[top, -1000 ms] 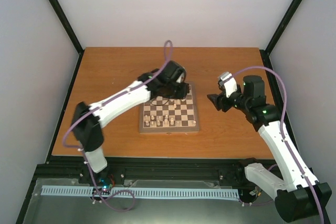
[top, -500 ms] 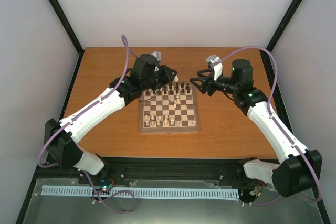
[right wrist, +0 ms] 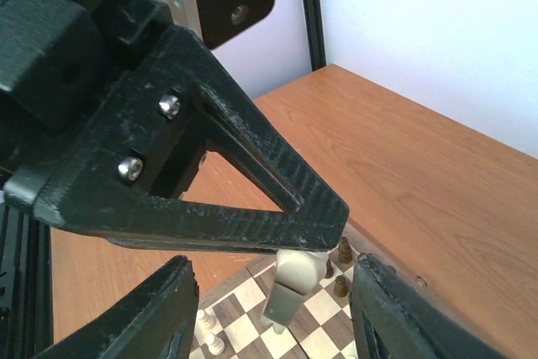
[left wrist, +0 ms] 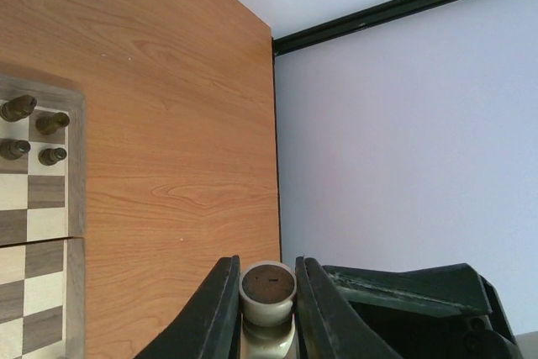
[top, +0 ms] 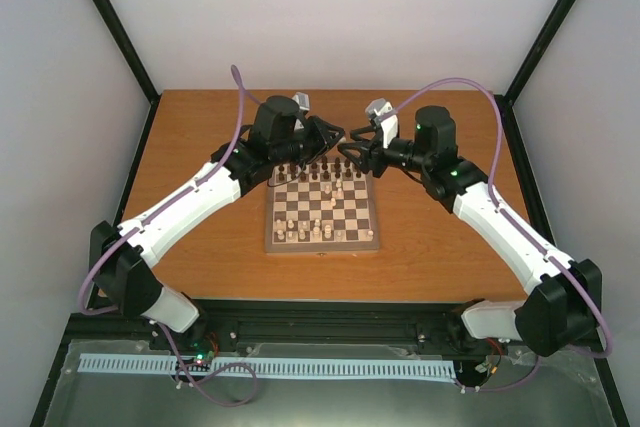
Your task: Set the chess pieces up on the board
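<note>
The board [top: 322, 247] lies mid-table, with dark chess pieces [top: 318, 167] along its far rows and cream pieces [top: 304, 232] near the front. My left gripper [top: 335, 135] hovers above the board's far edge, shut on a cream chess piece [left wrist: 267, 287] whose round dark-felted base faces the wrist camera. In the right wrist view that piece [right wrist: 296, 282] hangs below the left gripper's fingers [right wrist: 210, 199]. My right gripper [top: 356, 153] faces it, open. Its jaws stand on either side of the piece without touching it.
Dark pieces [left wrist: 34, 128] stand at the board's far corner [left wrist: 76, 174]. Bare orange-brown tabletop [top: 210, 137] surrounds the board. Black frame posts and white walls close in the table's back and sides. Purple cables loop above both arms.
My left gripper rose from the board's far left with the cream piece. The right gripper moved left to meet it, its jaws narrowing somewhat.
</note>
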Robot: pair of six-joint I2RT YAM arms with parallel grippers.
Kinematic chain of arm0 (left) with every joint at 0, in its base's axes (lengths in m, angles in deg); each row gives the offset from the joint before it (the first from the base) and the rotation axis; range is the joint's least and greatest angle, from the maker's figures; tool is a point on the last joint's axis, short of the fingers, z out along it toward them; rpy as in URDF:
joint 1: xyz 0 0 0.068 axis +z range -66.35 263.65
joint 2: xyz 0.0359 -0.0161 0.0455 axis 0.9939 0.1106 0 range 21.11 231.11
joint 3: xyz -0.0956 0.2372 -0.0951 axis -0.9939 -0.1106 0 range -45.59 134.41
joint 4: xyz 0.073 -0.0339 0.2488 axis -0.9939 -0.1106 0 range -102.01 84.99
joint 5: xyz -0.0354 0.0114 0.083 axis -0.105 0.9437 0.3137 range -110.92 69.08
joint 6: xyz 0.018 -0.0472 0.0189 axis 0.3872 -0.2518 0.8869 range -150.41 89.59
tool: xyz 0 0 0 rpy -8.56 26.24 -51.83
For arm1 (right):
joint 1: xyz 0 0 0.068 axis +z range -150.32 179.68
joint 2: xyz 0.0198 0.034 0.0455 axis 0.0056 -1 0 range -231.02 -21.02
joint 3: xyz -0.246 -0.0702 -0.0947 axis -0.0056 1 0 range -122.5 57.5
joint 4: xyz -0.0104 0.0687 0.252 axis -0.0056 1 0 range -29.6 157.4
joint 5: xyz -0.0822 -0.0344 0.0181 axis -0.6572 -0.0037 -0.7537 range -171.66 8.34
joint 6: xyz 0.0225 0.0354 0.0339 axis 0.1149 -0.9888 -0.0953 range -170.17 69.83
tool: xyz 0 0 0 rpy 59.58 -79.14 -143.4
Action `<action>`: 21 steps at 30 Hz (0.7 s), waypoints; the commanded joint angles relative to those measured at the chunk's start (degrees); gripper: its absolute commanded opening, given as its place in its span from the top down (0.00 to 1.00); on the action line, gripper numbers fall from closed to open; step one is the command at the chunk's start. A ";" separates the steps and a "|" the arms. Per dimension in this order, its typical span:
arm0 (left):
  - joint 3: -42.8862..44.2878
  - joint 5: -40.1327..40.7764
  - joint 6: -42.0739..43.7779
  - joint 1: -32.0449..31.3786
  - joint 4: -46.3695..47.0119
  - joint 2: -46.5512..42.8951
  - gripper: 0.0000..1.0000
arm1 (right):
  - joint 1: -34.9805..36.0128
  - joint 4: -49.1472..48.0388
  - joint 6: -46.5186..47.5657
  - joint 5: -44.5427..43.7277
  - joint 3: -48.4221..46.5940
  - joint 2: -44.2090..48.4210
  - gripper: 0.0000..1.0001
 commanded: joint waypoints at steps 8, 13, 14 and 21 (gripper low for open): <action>1.21 0.42 -1.16 0.40 2.41 -2.34 0.97 | 1.57 -1.73 -0.78 -2.26 -1.01 -0.74 0.59; 1.11 0.44 -0.99 0.40 2.38 -2.54 0.97 | 1.57 -1.84 -1.02 -2.76 -0.83 -0.84 0.67; 0.98 0.44 -0.99 0.40 2.54 -2.48 0.97 | 1.56 -1.86 -1.16 -2.79 -0.70 -0.93 0.67; 0.79 -0.42 -1.34 0.40 2.97 -2.22 0.97 | 1.57 -2.50 -2.27 -4.52 -0.74 -1.22 0.74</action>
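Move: The white chess piece is already pinched in the left fingers, high above the board; the right gripper's mouth lies only about 1 cm to the left hand's right, roughly level. From the right hand the piece is about 1 cm to the left and straight in line. The board's middle lies some 2 cm ahead of the right hand, 5 cm left and 30 cm below; the dark chess rows sit about 12 cm ahead, 4 cm left and 27 cm below. Close the right gripper around the white chess piece for the hand-over, narrowing its half-open fingers to a bit over half that gap but not shutting them, while the hand eases down and slightly forward by about half a centimetre. Keep the left pinch on the piece and raise that hand straight up about 1 cm, scarcely tilting. ##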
